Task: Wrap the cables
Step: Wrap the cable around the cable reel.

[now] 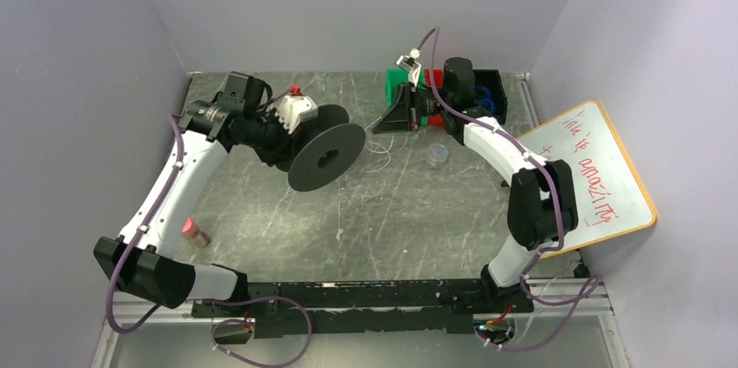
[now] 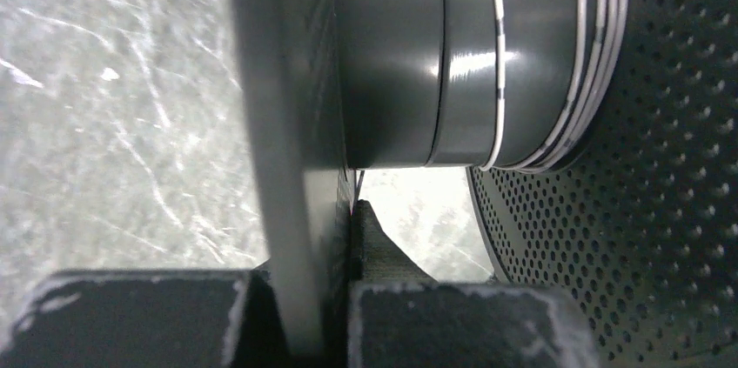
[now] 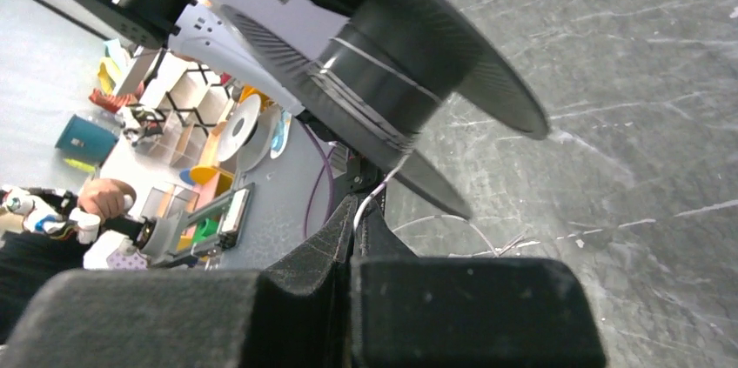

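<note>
A big black spool [image 1: 326, 157] hangs above the table, and my left gripper [image 1: 294, 152] is shut on the rim of one of its flanges. In the left wrist view that flange [image 2: 280, 211] stands edge-on between the fingers [image 2: 383, 250] of the left gripper [image 2: 322, 242]. A few turns of the cables [image 2: 497, 55], thin whitish wire, lie on the hub. My right gripper [image 1: 378, 126] sits just right of the spool, shut on the wire. In the right wrist view the wire [image 3: 376, 196] runs from the right gripper [image 3: 355, 211] up to the spool [image 3: 392, 63]. Loose loops [image 1: 379, 156] trail on the table.
A small clear jar [image 1: 438, 155] stands right of the loose wire. A pink-capped vial [image 1: 196, 231] lies near the left arm. Green [image 1: 399, 85] and dark [image 1: 492, 90] bins sit at the back. A whiteboard [image 1: 587, 177] leans at the right wall.
</note>
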Controlling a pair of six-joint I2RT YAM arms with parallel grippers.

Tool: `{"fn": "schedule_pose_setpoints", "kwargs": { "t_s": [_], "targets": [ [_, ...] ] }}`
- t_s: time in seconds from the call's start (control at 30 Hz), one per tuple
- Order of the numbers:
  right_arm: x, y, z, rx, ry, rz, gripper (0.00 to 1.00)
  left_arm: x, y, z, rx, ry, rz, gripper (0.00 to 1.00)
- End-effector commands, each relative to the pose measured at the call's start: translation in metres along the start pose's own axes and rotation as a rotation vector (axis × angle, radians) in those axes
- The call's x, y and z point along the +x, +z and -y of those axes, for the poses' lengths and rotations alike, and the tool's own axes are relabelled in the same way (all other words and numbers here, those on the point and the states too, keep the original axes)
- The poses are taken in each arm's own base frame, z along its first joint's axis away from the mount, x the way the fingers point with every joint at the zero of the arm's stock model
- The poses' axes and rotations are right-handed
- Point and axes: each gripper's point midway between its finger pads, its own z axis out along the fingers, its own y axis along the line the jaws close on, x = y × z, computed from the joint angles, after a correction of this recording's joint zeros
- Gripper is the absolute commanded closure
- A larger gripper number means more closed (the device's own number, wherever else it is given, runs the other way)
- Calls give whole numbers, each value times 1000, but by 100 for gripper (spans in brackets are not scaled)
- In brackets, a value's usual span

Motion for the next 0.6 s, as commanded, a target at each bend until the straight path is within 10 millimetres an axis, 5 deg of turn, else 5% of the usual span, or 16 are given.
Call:
{"fn": "schedule_pose_setpoints", "kwargs": {
  "t_s": [0.0,0.3,0.57],
  "targets": [
    [-26,-8,-41,-34,-172,6,100,-14,-10,-26,-188,101,37,98],
    [-29,-13,-54,-54,-197,1,100,-1,7,-44,-343,153,-79,98],
    [-23,-10,-63,-83,-196,-7,95,-15,10,-68,-477,92,-43,98]
  ]
}}
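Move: The left hand holds the reel by its flange rim, the reel's middle some 7 cm to the right, about level fore and aft and 4 cm below. The cable in the right fingers is roughly 17 cm to the left hand's right and 5 cm ahead, 4 cm higher. From the right hand, the reel's middle lies about 12 cm left, 3 cm back and slightly below; the clear cup is about 16 cm right, level fore and aft, far below on the table. With the flange still pinched in its fingers, the left hand carries the reel forward about 5 cm across the front of the right fingertips, while its wrist swings the downward fingers some 20 degrees towards forward. The right hand keeps the cable pinched, easing up about 2 cm and a touch back before all but holding still, its grip just starting to slacken at the end. ##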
